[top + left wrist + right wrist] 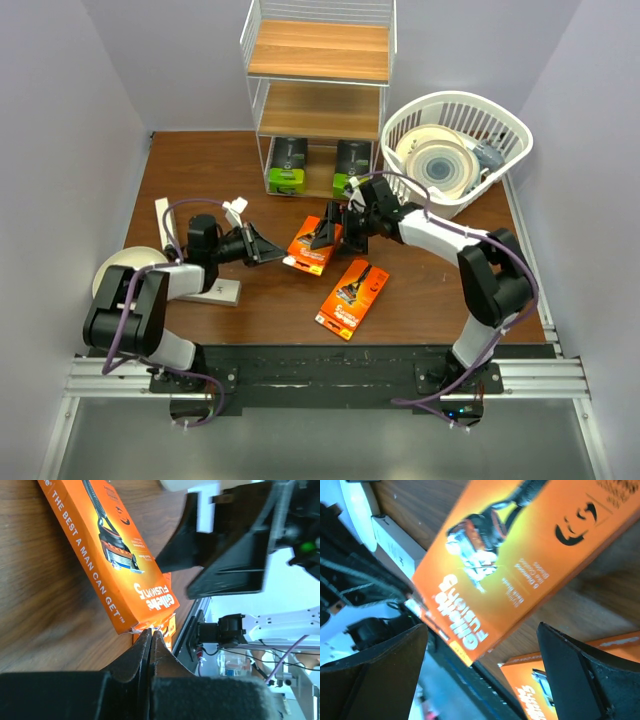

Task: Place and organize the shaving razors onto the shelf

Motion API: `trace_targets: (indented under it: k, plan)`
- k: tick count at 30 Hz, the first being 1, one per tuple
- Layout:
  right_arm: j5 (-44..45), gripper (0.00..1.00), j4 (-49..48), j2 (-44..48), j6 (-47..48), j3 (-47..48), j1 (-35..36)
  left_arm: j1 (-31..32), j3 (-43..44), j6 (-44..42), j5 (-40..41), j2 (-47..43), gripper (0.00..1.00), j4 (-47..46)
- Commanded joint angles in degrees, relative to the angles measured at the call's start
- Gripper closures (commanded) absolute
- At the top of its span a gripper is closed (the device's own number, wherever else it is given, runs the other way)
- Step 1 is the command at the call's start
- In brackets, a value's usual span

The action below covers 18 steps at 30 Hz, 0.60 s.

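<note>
One orange razor card [310, 243] [115, 545] [510, 565] sits mid-table, raised at a tilt. My left gripper [272, 252] [151, 631] is shut, its tips pinched on the card's near end. My right gripper [335, 232] [481, 626] stands wide open astride the card's far end, not touching it. A second orange card [352, 297] [535, 685] lies flat nearer the front edge. Two black razor boxes with lime-green ends [287, 165] [350, 162] stand on the bottom board of the shelf [318, 50]. A slim white box [163, 228] stands at the left and another [220, 292] lies under my left arm.
A white slotted basket [500, 115] holding cream plates [440, 165] stands right of the shelf. Another cream plate [118, 272] lies at the table's left edge. The shelf's upper two boards are bare.
</note>
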<state>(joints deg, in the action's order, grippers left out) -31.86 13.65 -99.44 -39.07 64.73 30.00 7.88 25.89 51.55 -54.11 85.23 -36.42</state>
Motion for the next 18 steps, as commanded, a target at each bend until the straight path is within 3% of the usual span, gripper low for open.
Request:
trace_targets:
  k: [1, 8, 12, 18]
  plan:
    - [-2.07, 0.04, -2.75, -2.77, -9.0, -0.13, -0.2, -0.32, 0.13, 3.12, -1.97, 0.9, 1.0, -7.25]
    - [-3.21, 0.08, -2.48, -5.06, -14.79, 1.72, -0.38, 1.43, -1.37, 5.32, -0.47, 2.48, 1.0, -11.65]
    - [-5.06, 0.2, -6.52, -4.71, -15.95, 2.07, -0.2, 3.37, -0.32, 4.53, 0.4, 3.8, 1.0, -10.52]
    - [-5.23, 0.38, -5.92, -0.59, -8.93, 0.66, -0.29, 4.6, 2.85, 3.65, 1.02, 5.03, 1.0, -9.28]
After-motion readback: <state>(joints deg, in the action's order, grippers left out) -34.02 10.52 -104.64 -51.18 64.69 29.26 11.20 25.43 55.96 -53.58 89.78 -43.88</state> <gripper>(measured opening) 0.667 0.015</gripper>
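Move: The left fingers hold the tab corner of the lifted orange razor box. The box's middle is about 6 cm right, 3 cm ahead and 3 cm below that hand, and about 3 cm left of the open right gripper, level fore and aft, 3 cm down. From the right hand, the second orange box lies some 12 cm back, 4 cm right and 9 cm down. The right-hand green-black box stands about 16 cm ahead, 4 cm right and 6 cm down. Sink the wide-open right gripper about 2.5 cm onto the raised orange box, rolling it some 15 degrees so its top leans forward, then ease a little left and start closing, one finger coming over the printed face, the other along the box's side. Keep the left fingers shut on the tab corner and carry it about 2 cm to the right, towards the right hand. ##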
